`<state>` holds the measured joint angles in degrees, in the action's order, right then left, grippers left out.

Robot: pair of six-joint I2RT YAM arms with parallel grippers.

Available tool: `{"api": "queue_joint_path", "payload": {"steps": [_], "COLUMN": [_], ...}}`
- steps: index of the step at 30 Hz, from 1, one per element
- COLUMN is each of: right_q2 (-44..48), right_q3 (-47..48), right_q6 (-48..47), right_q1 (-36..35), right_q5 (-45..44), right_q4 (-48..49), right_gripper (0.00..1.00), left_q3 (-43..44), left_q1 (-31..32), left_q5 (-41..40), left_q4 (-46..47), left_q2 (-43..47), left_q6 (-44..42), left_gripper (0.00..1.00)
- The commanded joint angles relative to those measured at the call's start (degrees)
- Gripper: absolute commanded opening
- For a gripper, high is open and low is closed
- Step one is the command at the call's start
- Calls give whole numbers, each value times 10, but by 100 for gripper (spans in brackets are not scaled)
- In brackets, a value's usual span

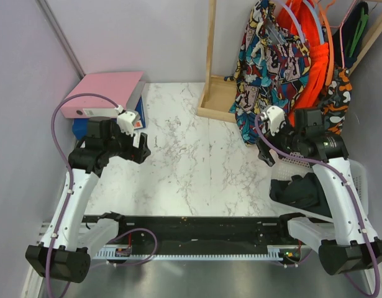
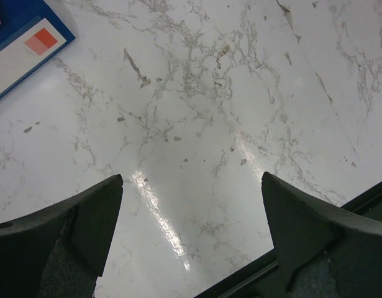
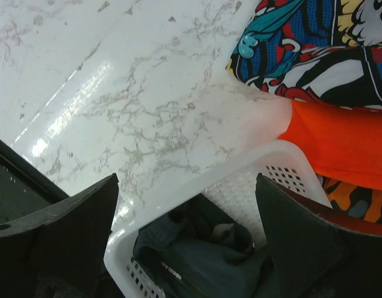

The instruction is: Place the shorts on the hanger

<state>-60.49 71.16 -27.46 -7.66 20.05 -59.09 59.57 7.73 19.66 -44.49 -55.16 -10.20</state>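
Note:
The black shorts (image 1: 299, 189) lie bunched in a white basket (image 1: 363, 177) at the right of the table; in the right wrist view the shorts (image 3: 206, 264) fill only part of the basket (image 3: 240, 171). The thin orange hanger (image 1: 329, 53) hangs at the back right among other hangers and garments. My right gripper (image 1: 266, 155) is open and empty, held by the basket's far-left corner, apart from the shorts. My left gripper (image 1: 140, 148) is open and empty over bare marble (image 2: 191, 205) at the left.
A comic-print garment (image 1: 271, 68) and a bright orange garment (image 1: 312, 81) hang at the back right, beside a light blue hanger (image 1: 296, 22). A wooden rack post (image 1: 210, 49) stands at the back of the table. A pink binder (image 1: 107, 93) on a blue one (image 2: 23, 40) lies back left.

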Motion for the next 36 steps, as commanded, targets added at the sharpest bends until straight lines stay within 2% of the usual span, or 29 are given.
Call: {"api": "queue_joint_path", "payload": {"steps": [1,5,10,14,18,26,30,32,34,35,36], "right_q2": [-2,28,14,-2,-27,-85,-103,-122,-145,-150,-153], "right_q3": [60,43,-37,-113,-145,-183,-173,-161,-153,-147,-143], "right_q6": [-94,-129,-143,-145,-120,-115,-118,-112,-109,-109,-109], "right_q1": [-2,-1,10,41,51,69,73,74,75,74,75], "right_q5": [-38,-118,-161,-142,-100,-48,-47,-31,-13,-8,-6], "right_q4": [-129,-160,-188,-175,-154,-134,-135,-137,-146,-148,-152], "right_gripper": [98,98,98,98,98,75,74,70,59,43,33], "left_q3": [23,44,44,37,25,20,20,20,22,22,22], "left_q1": [0,0,2,2,2,1,2,2,2,2,2], "left_q5": [13,20,34,35,27,24,25,26,28,27,24], "left_q4": [5,2,5,13,25,35,41,44,45,45,45], "left_q2": [-6,-29,-40,-40,-35,-36,-38,-40,-40,-41,-40], "left_q6": [-47,-53,-61,-56,-57,-58,-55,-55,-54,-54,-54], "left_gripper": [100,100,100,100,100,99,100,100,100,99,100]}}
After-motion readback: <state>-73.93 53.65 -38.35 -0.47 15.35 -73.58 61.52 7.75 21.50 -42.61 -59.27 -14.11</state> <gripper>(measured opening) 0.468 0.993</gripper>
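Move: Back to the right, in the white bin, lie the dark shorts: their middle is about 12 cm back, 12 cm right and 16 cm below the right hand. The bin's own middle is some 17 cm right and 11 cm back; the hanging patterned garment is roughly 18 cm straight ahead, the rack base some 18 cm ahead and 12 cm left. From the left hand the shorts lie about 13 cm back and 49 cm right. Swinging back and to its right over the bin, the right hand then plunges about 15 cm inside its left side, ending some 10 cm back and 5 cm right of its start. The wrist tips some 40 degrees until the fingers point nearly straight down, and late in the descent they close about halfway, pinching the left end of the dark shorts. ##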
